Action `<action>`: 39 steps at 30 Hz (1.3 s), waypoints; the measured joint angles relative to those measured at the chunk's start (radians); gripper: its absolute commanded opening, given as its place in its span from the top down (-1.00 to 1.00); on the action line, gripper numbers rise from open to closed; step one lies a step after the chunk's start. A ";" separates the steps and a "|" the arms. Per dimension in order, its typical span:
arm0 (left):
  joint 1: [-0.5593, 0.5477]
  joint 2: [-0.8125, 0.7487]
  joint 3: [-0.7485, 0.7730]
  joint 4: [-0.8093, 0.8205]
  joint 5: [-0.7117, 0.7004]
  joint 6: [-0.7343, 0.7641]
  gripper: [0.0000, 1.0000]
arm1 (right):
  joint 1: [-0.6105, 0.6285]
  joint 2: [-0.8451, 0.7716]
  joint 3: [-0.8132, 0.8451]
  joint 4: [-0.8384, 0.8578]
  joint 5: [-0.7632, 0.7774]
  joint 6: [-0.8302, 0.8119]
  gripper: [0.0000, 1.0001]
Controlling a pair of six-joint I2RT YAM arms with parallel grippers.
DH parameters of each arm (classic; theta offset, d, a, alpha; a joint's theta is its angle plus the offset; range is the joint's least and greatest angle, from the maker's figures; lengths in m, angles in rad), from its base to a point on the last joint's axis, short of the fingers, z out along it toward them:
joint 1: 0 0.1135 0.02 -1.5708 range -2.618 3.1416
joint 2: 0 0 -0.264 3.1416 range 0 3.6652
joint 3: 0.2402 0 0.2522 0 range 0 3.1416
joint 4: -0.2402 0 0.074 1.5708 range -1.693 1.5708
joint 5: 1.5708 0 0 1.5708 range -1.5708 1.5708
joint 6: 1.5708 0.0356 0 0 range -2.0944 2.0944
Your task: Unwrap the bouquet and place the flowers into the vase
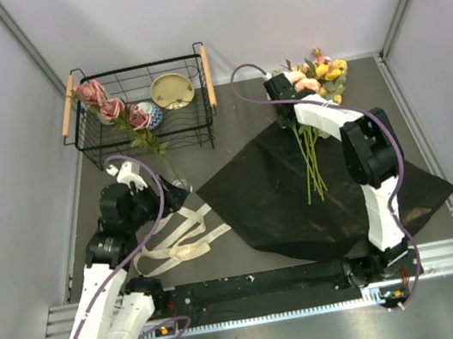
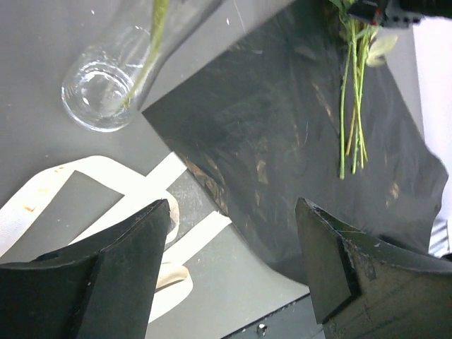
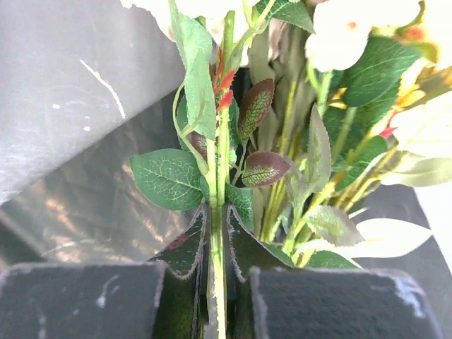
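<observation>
The bouquet is unwrapped: its black paper lies flat on the table with the cream ribbon loose beside it. A bunch of flowers lies at the paper's far edge, stems pointing towards me. My right gripper is shut on one green stem of that bunch, leaves close to its fingers. The clear vase holds pink roses that lean over the basket. The left wrist view shows the vase with a stem in it. My left gripper hangs open over the ribbon, beside the vase.
A black wire basket with wooden handles stands at the back left. It holds a beige cup and a blue-patterned bowl. White walls close in the table on three sides.
</observation>
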 measured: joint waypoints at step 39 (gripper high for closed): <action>0.000 -0.126 -0.089 0.025 -0.094 -0.114 -0.57 | 0.546 -0.617 -0.296 1.152 -0.528 0.014 1.00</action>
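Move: The rose stem is already pinched in my right hand. The vase it goes to is about 31 cm to my left and 14 cm back, its middle some 6 cm higher. The dish rack lies about 38 cm left and 6 cm ahead, the ribbon 34 cm left and 28 cm back; the remaining blooms sit 12 cm right, 7 cm ahead. From my left hand the vase is about 10 cm straight ahead, 6 cm lower. My right hand keeps its pinch on the peach rose's stem and pulls it straight up about 15 cm, dips slightly as it starts left and back, then sweeps high, ending some 40 cm up, 27 left and 23 back, above table level on the vase's side. The wrist swings round by roughly 100 degrees, from pointing forward-down to pointing left and upward. My open left hand lifts about 3 cm and sinks back beside the vase. ##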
